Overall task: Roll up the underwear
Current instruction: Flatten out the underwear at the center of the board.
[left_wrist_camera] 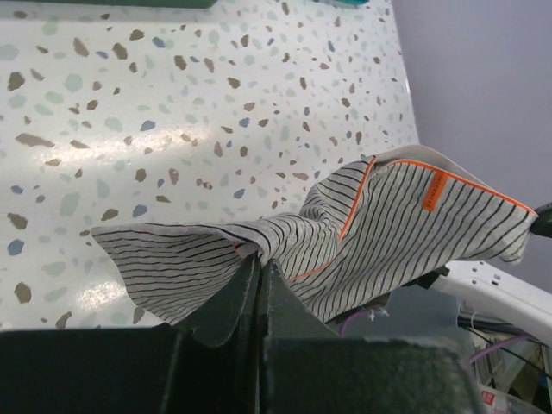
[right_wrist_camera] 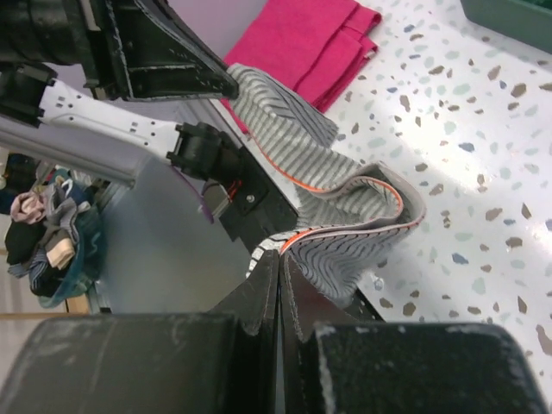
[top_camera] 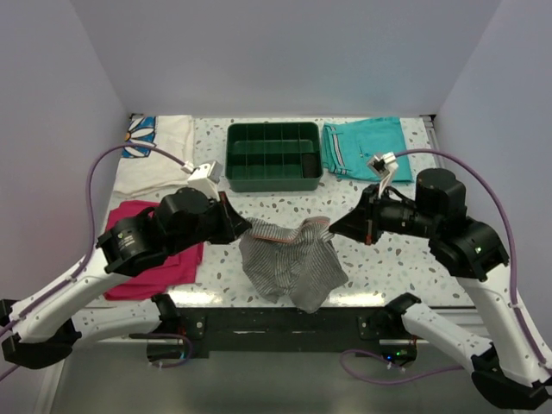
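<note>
The underwear [top_camera: 289, 263], grey-and-white striped cloth with orange-red trim, hangs slack between my two grippers above the table's near edge. My left gripper [top_camera: 247, 229] is shut on its left top corner. In the left wrist view that pinch shows at the jaw tips [left_wrist_camera: 259, 259], with the underwear [left_wrist_camera: 388, 224] spreading away to the right. On the other side my right gripper [top_camera: 331, 227] is shut on the right top corner. The right wrist view shows the right gripper [right_wrist_camera: 283, 255] clamping the trimmed waistband, the underwear [right_wrist_camera: 345, 203] sagging beyond it.
A dark green divided tray [top_camera: 274, 155] stands at the back middle. Teal shorts [top_camera: 366, 147] lie to its right. A magenta cloth [top_camera: 151, 250] lies at the left under the left arm, and a white flowered cloth [top_camera: 159, 151] at the back left.
</note>
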Motion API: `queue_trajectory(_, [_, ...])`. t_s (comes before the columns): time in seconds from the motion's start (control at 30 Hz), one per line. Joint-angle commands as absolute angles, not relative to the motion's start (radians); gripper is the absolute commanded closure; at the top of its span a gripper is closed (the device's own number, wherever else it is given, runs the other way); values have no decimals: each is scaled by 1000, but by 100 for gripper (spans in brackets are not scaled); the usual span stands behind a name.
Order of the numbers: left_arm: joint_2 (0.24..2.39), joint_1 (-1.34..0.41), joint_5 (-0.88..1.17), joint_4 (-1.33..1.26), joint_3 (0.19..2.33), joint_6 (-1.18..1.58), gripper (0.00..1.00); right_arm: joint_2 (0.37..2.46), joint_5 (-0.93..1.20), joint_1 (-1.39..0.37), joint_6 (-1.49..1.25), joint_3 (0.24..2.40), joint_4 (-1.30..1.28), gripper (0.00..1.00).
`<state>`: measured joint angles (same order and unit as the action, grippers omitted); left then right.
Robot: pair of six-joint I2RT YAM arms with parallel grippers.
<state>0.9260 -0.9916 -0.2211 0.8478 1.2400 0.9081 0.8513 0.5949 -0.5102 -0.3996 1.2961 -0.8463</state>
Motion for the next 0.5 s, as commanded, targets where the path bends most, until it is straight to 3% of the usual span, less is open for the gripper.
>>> queue_trajectory(0.0, [977,-997,-323,942,1226,1000,100,911,388,-511,-400,1275,-975,100])
queue_trajectory(0.17, [1081,-962,-342,775,1031,986,100,1093,140,-509,-399,1141,-928,100])
queue_trajectory(0.47, [1170,-678,-184,324,828,851,100,1377,-14,-474,-336,1129,-721,100])
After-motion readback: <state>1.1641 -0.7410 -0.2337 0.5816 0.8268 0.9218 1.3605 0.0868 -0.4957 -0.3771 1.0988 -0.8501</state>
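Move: The underwear hangs pinched between both hands, its middle about 12 cm below, 9 cm right and 3 cm back of the left hand. The bare centre of the board is some 27 cm below the left hand, 3 cm ahead and 6 cm right; the green box is 30 cm ahead and 5 cm right, the red cloth 29 cm left and 5 cm ahead. From the right hand the board centre is 32 cm down, 5 cm ahead, 11 cm left, and the teal cloth 36 cm ahead, 19 cm right. The underwear, still pinched by its waistband end in both shut grippers, is lowered fast onto the middle of the board while the hands carry that edge forward and apart: left hand down about 19 cm, forward and later left; right hand down about 23 cm, forward and a little right. Both wrists turn as they sink, bringing the fingers to point more steeply down. ##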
